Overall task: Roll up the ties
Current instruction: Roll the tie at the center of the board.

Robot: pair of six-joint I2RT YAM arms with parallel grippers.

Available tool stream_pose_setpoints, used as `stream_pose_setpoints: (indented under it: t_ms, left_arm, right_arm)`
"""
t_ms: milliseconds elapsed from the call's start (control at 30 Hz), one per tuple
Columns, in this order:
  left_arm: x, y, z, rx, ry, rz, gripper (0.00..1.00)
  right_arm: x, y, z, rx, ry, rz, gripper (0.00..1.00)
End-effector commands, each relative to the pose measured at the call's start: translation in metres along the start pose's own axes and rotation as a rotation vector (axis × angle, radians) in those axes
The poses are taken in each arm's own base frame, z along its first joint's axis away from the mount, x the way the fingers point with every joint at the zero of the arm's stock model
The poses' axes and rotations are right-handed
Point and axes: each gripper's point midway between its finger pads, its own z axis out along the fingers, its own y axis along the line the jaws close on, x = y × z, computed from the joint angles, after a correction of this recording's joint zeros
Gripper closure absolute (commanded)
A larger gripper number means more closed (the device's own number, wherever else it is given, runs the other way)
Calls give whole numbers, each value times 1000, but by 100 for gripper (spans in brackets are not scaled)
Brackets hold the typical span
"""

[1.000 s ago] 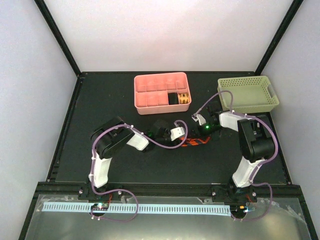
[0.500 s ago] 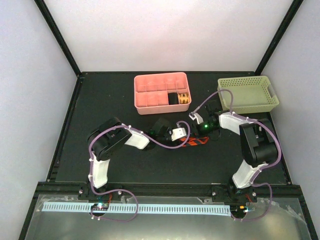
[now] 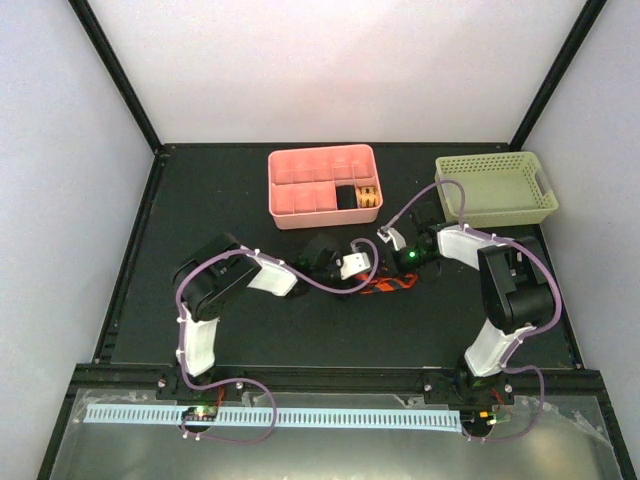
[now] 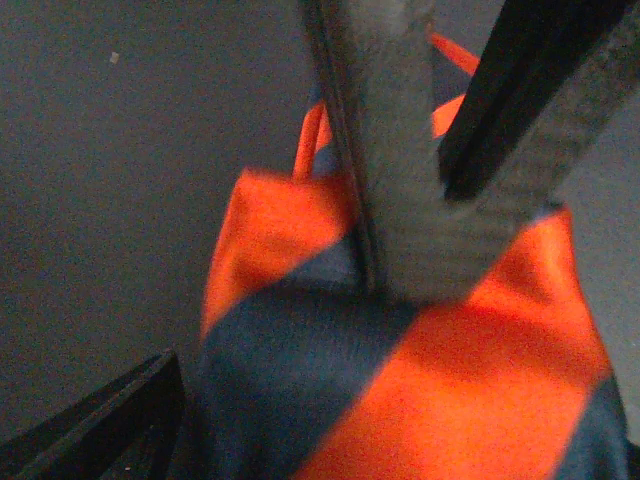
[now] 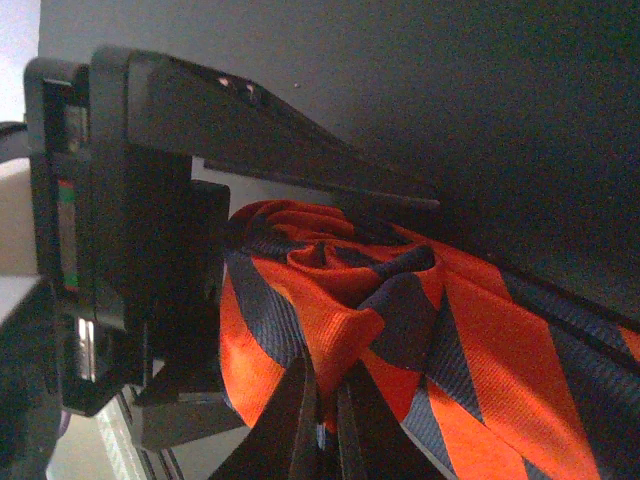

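The tie (image 3: 392,285), orange-red with navy diagonal stripes, lies partly rolled on the black table between the two grippers. In the right wrist view its coil (image 5: 340,265) shows, and my right gripper (image 5: 325,420) is shut on a fold at the coil's edge. My left gripper (image 3: 368,272) stands open around the roll from the left. One of its fingers (image 5: 300,160) reaches over the coil. In the left wrist view the tie (image 4: 420,380) fills the lower frame, with one left finger (image 4: 110,430) beside it. The right gripper's fingers (image 4: 400,150) come down onto the fabric.
A pink compartment tray (image 3: 300,215) stands behind the grippers, with a dark roll (image 3: 345,197) and a yellow patterned roll (image 3: 368,197) in its right cells. A pale green basket (image 3: 495,190) sits at the back right. Black frame rails border the table.
Both grippers have shifted slightly left over the tie. The right jaws have opened and then closed on a fold of the tie, and the left jaws have spread wider.
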Motion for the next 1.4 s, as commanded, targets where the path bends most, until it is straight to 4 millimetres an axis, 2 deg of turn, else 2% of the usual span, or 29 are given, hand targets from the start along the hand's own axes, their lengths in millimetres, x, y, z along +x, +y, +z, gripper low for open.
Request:
stream_pose_setpoints:
  t_ms: [0, 100, 200, 333, 400, 467, 633, 733, 800, 967, 1233, 1367]
  left_arm:
    - [10, -3, -25, 41, -25, -67, 14]
    - [-13, 3, -51, 4, -160, -42, 6]
    - [-23, 15, -68, -35, -221, -73, 4]
    - [-23, 31, -83, -60, -277, -147, 4]
    - [-18, 37, -88, -67, -284, -183, 3]
    - [-12, 39, -91, -58, -283, -205, 3]
    - [-3, 30, -99, -56, -314, -166, 1]
    - [-3, 23, -97, -20, -316, -153, 1]
    - [1, 15, -91, 8, -293, -146, 1]
    - [6, -13, -72, 43, -222, -49, 1]
    - [29, -6, -44, -8, -68, -71, 1]
    - [37, 1, -36, -37, -27, -85, 1]
  right_arm:
    - [29, -33, 6, 154, 92, 73, 98]
    - [34, -39, 11, 161, 103, 91, 99]
    - [29, -36, 23, 127, 90, 61, 98]
    - [6, -20, 45, 58, 90, 28, 98]
    - [-12, -10, 50, 48, 78, -15, 98]
    - [-18, -7, 51, 56, 80, -39, 98]
    - [10, -15, 47, 100, 177, -15, 98]
    - [28, -21, 44, 128, 220, 16, 98]
    - [33, -24, 42, 139, 230, 32, 98]
    - [20, -20, 39, 128, 193, 19, 98]
    - [18, -19, 39, 128, 194, 8, 98]
    - [26, -31, 40, 180, 224, 22, 98]
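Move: The tie's roll sits at the left gripper's part-open fingers, about 2 cm to the right of the hand point and level with it. The loose tail lies flat some 8 cm to the right. The pink box stands about 22 cm ahead and 8 cm left, with the yellow rolled tie in it about 19 cm ahead and 1 cm right. From the right hand, already pinching the top of the roll, its middle is about 1 cm ahead, 2 cm left and 3 cm below. Open the left gripper wide and back it off the roll, about 9 cm left and 4 cm up with the fingertips tipping up some 15 degrees, then swing it back right and down to set the open fingers astride the roll. Meanwhile keep the right fingers shut on the roll's top fold and draw it about 5 cm left, easing back a little and sinking slightly. ##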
